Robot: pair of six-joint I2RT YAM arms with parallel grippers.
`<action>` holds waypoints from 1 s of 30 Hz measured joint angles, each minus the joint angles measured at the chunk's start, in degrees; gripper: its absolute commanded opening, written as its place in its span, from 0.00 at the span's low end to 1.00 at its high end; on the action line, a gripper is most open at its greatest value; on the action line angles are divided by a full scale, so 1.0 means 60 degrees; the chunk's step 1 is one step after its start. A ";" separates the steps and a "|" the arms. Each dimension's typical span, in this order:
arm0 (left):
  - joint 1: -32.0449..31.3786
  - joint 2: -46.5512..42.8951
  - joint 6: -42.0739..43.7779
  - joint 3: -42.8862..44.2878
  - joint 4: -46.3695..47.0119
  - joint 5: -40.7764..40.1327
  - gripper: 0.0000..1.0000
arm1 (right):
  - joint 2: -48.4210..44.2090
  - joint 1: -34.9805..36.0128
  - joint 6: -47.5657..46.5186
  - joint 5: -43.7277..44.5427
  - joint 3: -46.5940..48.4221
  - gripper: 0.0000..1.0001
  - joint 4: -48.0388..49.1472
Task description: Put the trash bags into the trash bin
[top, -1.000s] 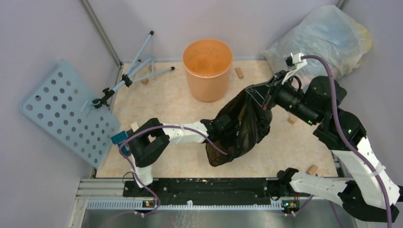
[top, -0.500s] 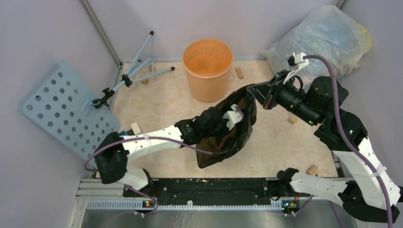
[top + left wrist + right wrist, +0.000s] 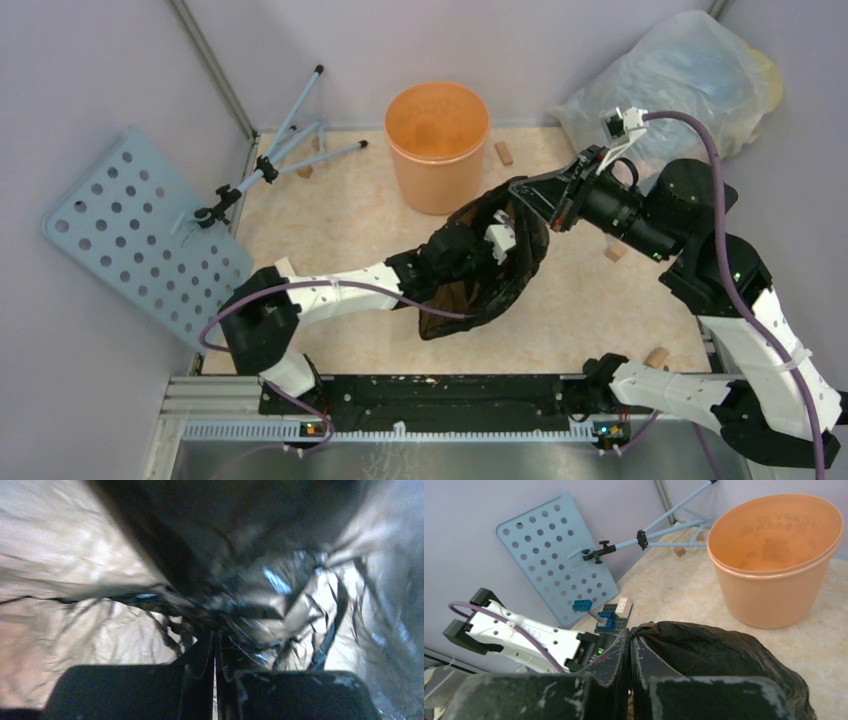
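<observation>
The black trash bag [image 3: 480,275] hangs in the air between my two arms, just in front of the orange trash bin [image 3: 437,145]. My right gripper [image 3: 522,190] is shut on the bag's upper edge; in the right wrist view its jaws [image 3: 630,634] pinch the crinkled black plastic [image 3: 724,660], with the bin [image 3: 774,565] behind on the right. My left gripper [image 3: 505,240] reaches into the bag from the left. In the left wrist view it [image 3: 215,642] is shut on nothing, inside the glossy bag [image 3: 250,600], which fills the view.
A big translucent stuffed bag [image 3: 690,80] lies at the back right corner. A blue perforated board [image 3: 130,230] and a folded tripod [image 3: 285,150] stand at the left. Small wooden blocks [image 3: 503,152] lie on the floor near the bin and at the edges.
My left arm has swung forward and up, lifting the bag's lower part towards the bin. The bag has bunched up higher. My right gripper has barely moved, still holding the edge.
</observation>
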 measured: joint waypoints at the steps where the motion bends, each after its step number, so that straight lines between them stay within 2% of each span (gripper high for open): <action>1: 0.0007 0.0226 -0.0091 0.0000 0.0262 0.0229 0.12 | 0.0000 0.0000 0.0047 -0.0033 0.0000 0.00 0.0040; 4: 0.0022 0.0761 -0.0328 -0.0051 0.1180 0.1235 0.43 | 0.0000 0.0000 0.0098 -0.0033 0.0000 0.00 0.0098; 5: 0.0018 0.0907 -0.0404 -0.0073 0.1453 0.1570 0.51 | 0.0000 0.0000 0.0117 -0.0029 0.0000 0.00 0.0131; 6: 0.0018 0.1064 -0.0608 -0.0087 0.1770 0.1949 0.54 | 0.0000 0.0000 0.0138 -0.0022 0.0000 0.00 0.0153; 8: 0.0015 0.1311 -0.0841 -0.0084 0.2182 0.2211 0.54 | -0.0007 0.0000 0.0142 -0.0011 0.0000 0.00 0.0200; 9: 0.0011 0.1424 -0.0998 -0.0084 0.2350 0.2226 0.50 | -0.0015 0.0000 0.0149 -0.0004 -0.0004 0.00 0.0226; 12: 0.0084 0.1734 -0.1734 -0.0084 0.2626 0.1923 0.29 | -0.0058 0.0000 0.0178 0.0000 -0.0018 0.00 0.0321; 14: 0.0277 0.1876 -0.2390 -0.0109 0.2922 0.1687 0.20 | -0.0098 0.0000 0.0211 0.0000 -0.0022 0.00 0.0415; 17: 0.0681 0.1923 -0.3096 -0.0342 0.3807 0.1257 0.18 | -0.0168 0.0000 0.0240 -0.0029 -0.0022 0.00 0.0466; 19: 0.0900 0.1982 -0.3289 -0.0357 0.4229 0.0911 0.27 | -0.0193 0.0000 0.0284 -0.0066 -0.0022 0.00 0.0495; 21: 0.0973 0.2095 -0.3348 -0.0259 0.4368 0.0761 0.43 | -0.0204 0.0000 0.0335 -0.0146 -0.0022 0.00 0.0499; 23: 0.0943 0.2346 -0.3330 0.0047 0.4309 0.0696 0.53 | -0.0204 0.0000 0.0404 -0.0240 -0.0022 0.00 0.0525; 30: 0.0860 0.3129 -0.3151 0.1333 0.2648 0.0029 0.60 | -0.0200 0.0000 0.0488 -0.0382 -0.0025 0.00 0.0670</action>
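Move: Inside the open trash bag, the left hand has the bag's middle about 5 cm to its left, 2 cm back and 2 cm lower. The trash bin stands some 23 cm ahead and 15 cm left of it, 7 cm lower; a wooden block lies about 31 cm ahead, 1 cm left and 19 cm down. From the right hand, the bag's middle is roughly 2 cm ahead, 6 cm left and 28 cm below. Working inside the bag, the left hand first pulls back and right about 5 cm, then sweeps forward some 9 cm, ending a little lower and farther right. Its shut fingers open, partly close, then spread past half-open within the film, the wrist turning to point more forward. The right hand keeps its pinch on the rim and rises about 2 cm. ##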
